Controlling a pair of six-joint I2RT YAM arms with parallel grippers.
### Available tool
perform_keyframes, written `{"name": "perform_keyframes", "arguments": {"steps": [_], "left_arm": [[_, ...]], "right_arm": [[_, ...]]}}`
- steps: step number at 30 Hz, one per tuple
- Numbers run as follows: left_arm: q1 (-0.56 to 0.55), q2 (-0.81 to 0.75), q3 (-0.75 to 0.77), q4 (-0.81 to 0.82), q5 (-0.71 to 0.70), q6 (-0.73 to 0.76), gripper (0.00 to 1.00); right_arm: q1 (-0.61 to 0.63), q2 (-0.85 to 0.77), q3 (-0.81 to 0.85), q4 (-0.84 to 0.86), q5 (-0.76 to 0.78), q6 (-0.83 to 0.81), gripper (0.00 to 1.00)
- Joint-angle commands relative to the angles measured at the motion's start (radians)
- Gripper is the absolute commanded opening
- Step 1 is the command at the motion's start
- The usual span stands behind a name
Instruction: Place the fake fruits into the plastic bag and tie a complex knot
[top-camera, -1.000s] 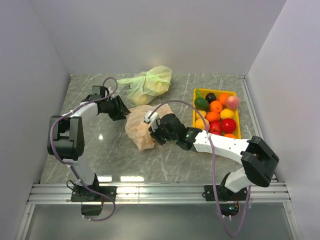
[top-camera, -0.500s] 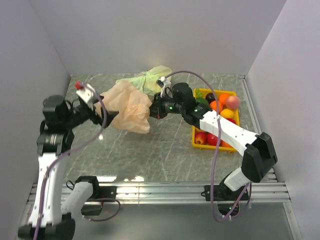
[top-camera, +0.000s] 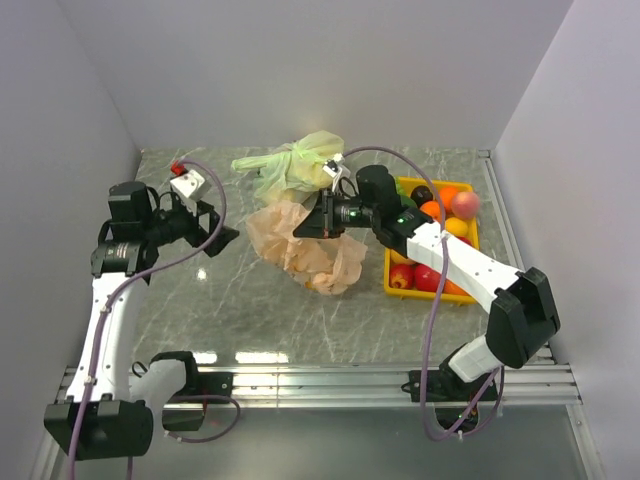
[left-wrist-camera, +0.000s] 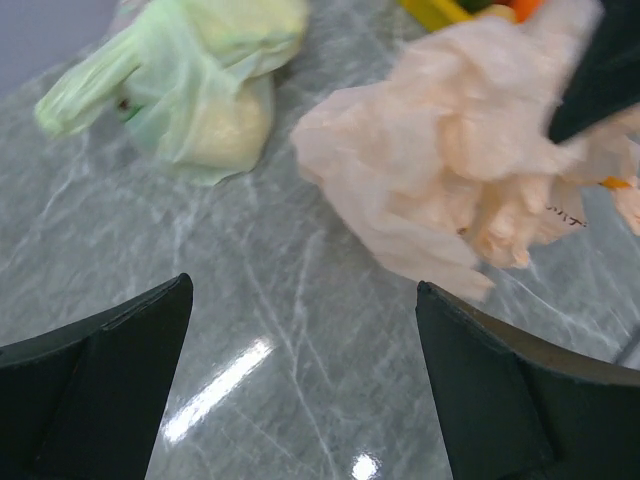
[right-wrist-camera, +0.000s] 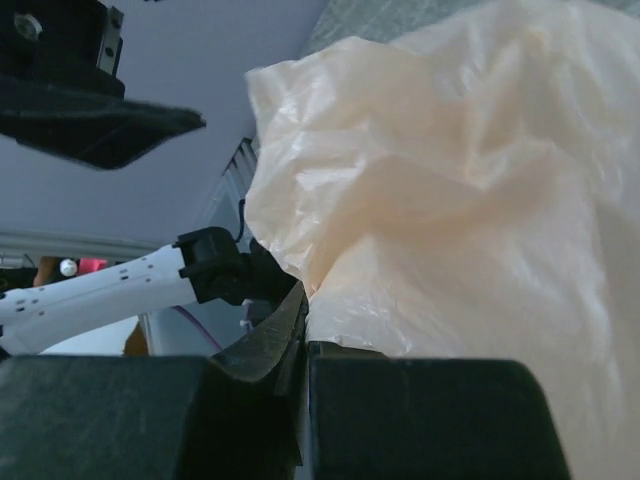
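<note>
The peach-orange plastic bag (top-camera: 308, 252) hangs crumpled from my right gripper (top-camera: 306, 224) and its lower part rests on the marble table. In the right wrist view the jaws (right-wrist-camera: 306, 335) are pressed shut on a fold of the bag (right-wrist-camera: 450, 200). My left gripper (top-camera: 220, 228) hovers to the left of the bag, open and holding nothing. In its wrist view the gripper (left-wrist-camera: 305, 385) has only bare table between its wide-apart fingers, with the bag (left-wrist-camera: 460, 170) beyond them. The fake fruits (top-camera: 464, 205) lie in a yellow tray (top-camera: 478, 250) at the right, partly hidden by my right arm.
A pale yellow-green knotted bag (top-camera: 292, 165) sits at the back centre, just behind the peach bag; it also shows in the left wrist view (left-wrist-camera: 200, 90). White walls close in the table on three sides.
My left gripper has opened, let go of the bag and drawn back to the left. The bag, stretched in the air between both grippers, has dropped and now hangs from the right gripper alone.
</note>
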Motion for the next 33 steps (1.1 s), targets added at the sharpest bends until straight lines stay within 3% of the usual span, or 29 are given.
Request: {"name": "perform_keyframes", "arguments": {"steps": [1, 3, 5, 8, 11, 13, 19, 21, 24, 25, 27, 28, 31, 33], "left_arm": [[-0.033, -0.057, 0.084, -0.022, 0.222, 0.111, 0.99], [-0.059, -0.077, 0.089, -0.093, 0.242, 0.274, 0.99], [-0.156, -0.099, 0.075, -0.145, 0.163, 0.350, 0.99], [-0.240, -0.148, 0.014, -0.038, 0.060, 0.362, 0.99], [-0.295, -0.157, -0.046, 0.139, -0.162, 0.248, 0.95], [-0.328, -0.108, -0.032, 0.160, -0.301, 0.164, 0.92], [-0.358, -0.021, -0.089, 0.180, -0.389, -0.002, 0.96], [-0.360, -0.005, -0.115, 0.215, -0.416, -0.057, 0.92], [-0.307, 0.042, -0.109, 0.200, -0.494, -0.126, 0.58], [-0.264, 0.051, -0.089, 0.174, -0.459, -0.140, 0.39], [-0.085, 0.079, -0.059, 0.125, -0.239, -0.155, 0.20], [-0.023, 0.093, -0.016, 0.044, -0.158, -0.142, 0.01], [0.150, 0.185, 0.116, -0.148, 0.103, 0.002, 0.00], [0.241, 0.282, 0.190, -0.375, 0.232, 0.142, 0.00]], "right_arm": [[-0.009, -0.046, 0.015, 0.018, -0.034, 0.050, 0.00], [-0.008, -0.032, 0.008, 0.039, -0.051, 0.081, 0.00], [-0.011, -0.009, 0.008, 0.039, -0.063, 0.098, 0.00], [-0.017, 0.007, 0.005, 0.080, -0.083, 0.133, 0.00], [-0.022, 0.008, 0.004, 0.099, -0.098, 0.164, 0.00], [-0.025, 0.005, 0.001, 0.117, -0.109, 0.182, 0.00], [-0.032, 0.008, -0.030, 0.195, -0.157, 0.244, 0.00], [-0.032, 0.013, -0.035, 0.225, -0.183, 0.258, 0.00], [-0.058, 0.001, -0.035, 0.193, -0.210, 0.226, 0.00], [-0.075, -0.004, -0.041, 0.182, -0.218, 0.215, 0.00], [-0.127, -0.006, -0.050, 0.112, -0.233, 0.171, 0.00], [-0.146, -0.003, -0.048, 0.076, -0.236, 0.149, 0.00], [-0.218, 0.002, -0.057, -0.008, -0.259, 0.091, 0.00], [-0.255, -0.006, -0.081, -0.008, -0.282, 0.089, 0.00]]}}
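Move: The bag's free left edge hangs open about 5 cm to the right of the left gripper, some 6 cm below it and about level fore and aft. The crumpled lower body of the bag sags some 20 cm right and 7 cm back. The tied green bag lies around 16 cm ahead and 14 cm right. From the right hand, already gripping the bag, that free edge is about 11 cm to its left and slightly lower. The plastic bag's free left edge gets pinched by the left gripper, which first swings back and right about 6 cm each, rising a little, then dips forward and down some 9 cm with open fingers, and shuts on the film while sweeping left about 8 cm. The right hand keeps its grip on the bag, nearly still, then pulls right and slightly forward some 5 cm. ##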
